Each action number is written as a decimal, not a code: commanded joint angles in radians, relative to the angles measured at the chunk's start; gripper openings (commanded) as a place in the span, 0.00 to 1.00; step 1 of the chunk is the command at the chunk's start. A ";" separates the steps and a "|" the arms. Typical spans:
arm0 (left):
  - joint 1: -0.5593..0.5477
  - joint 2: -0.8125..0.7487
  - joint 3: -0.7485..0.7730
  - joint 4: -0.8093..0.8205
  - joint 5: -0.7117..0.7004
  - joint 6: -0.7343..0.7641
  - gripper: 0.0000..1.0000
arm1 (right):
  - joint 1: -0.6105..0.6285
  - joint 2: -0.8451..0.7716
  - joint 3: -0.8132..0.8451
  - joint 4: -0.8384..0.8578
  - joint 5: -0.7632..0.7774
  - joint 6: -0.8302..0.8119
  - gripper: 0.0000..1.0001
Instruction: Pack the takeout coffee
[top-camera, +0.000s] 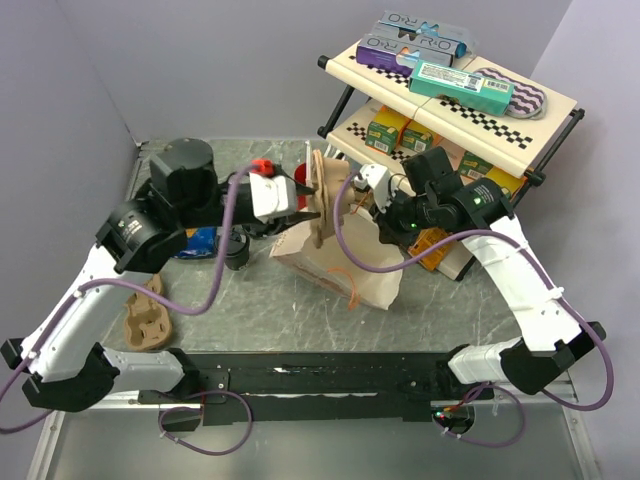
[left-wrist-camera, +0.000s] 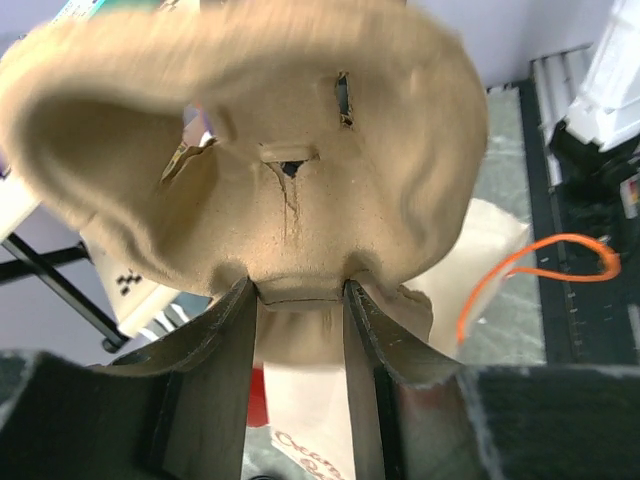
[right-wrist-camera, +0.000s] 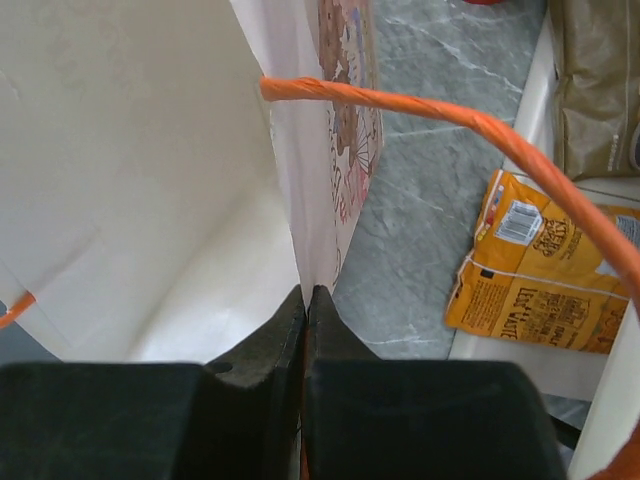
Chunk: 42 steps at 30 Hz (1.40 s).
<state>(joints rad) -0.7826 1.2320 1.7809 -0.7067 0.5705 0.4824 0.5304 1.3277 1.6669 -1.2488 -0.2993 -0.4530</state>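
Note:
My left gripper (top-camera: 306, 196) (left-wrist-camera: 300, 288) is shut on the rim of a brown pulp cup carrier (top-camera: 322, 200) (left-wrist-camera: 250, 150), which it holds on edge above the mouth of the white paper bag (top-camera: 340, 265). The bag stands mid-table with orange handles (left-wrist-camera: 540, 265) (right-wrist-camera: 450, 110). On the bag's right rim, my right gripper (top-camera: 383, 222) (right-wrist-camera: 308, 292) is pinched shut, and the bag's pale inside (right-wrist-camera: 130, 180) shows. The takeout coffee (top-camera: 236, 252), a small dark cup with a black lid, stands on the table left of the bag, partly behind a purple cable.
A second pulp carrier (top-camera: 147, 320) lies at the near left. A red cup (top-camera: 262, 165) stands behind my left gripper. A two-level shelf (top-camera: 540, 95) with boxes fills the back right. A yellow snack packet (top-camera: 430, 250) (right-wrist-camera: 545, 265) lies near the shelf's foot.

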 joint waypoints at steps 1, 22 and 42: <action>-0.095 -0.035 -0.058 0.079 -0.058 0.113 0.01 | 0.003 0.002 0.040 0.031 -0.012 0.077 0.00; -0.116 -0.160 -0.204 0.109 -0.235 0.159 0.01 | -0.020 0.033 0.108 0.035 -0.127 0.051 0.00; -0.346 0.049 -0.098 -0.180 -0.520 0.510 0.01 | 0.000 0.038 0.120 0.031 0.002 0.073 0.00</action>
<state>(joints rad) -1.0702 1.2343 1.6138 -0.8124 0.1535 0.9253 0.5148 1.3842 1.7580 -1.2304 -0.3580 -0.4084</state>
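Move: The open mouth of the paper bag lies about 8 cm to the right of the left hand, which already holds the cup carrier, roughly level fore and aft and some 20 cm below. From the right hand, shut on the bag's rim, the mouth's middle is about 7 cm to the left and 6 cm back, at near its height. From the left hand, the red straw holder is some 30 cm ahead, 0 cm sideways, and the lidded cup about 22 cm ahead and 22 cm left, both roughly 40 cm below. The left hand keeps its grip on the cup carrier and hovers above the bag, easing a centimetre or so right, then about 4 cm back left, before sinking to end some 9 cm lower, swinging right again as its fingers tip down about 20 degrees and its forward side rolls up, so that the carrier goes end-first into the bag's mouth. Meanwhile the right hand keeps pinching the rim and lifts it about 2 cm, with a small shift left and forward, holding the bag up to the carrier. ##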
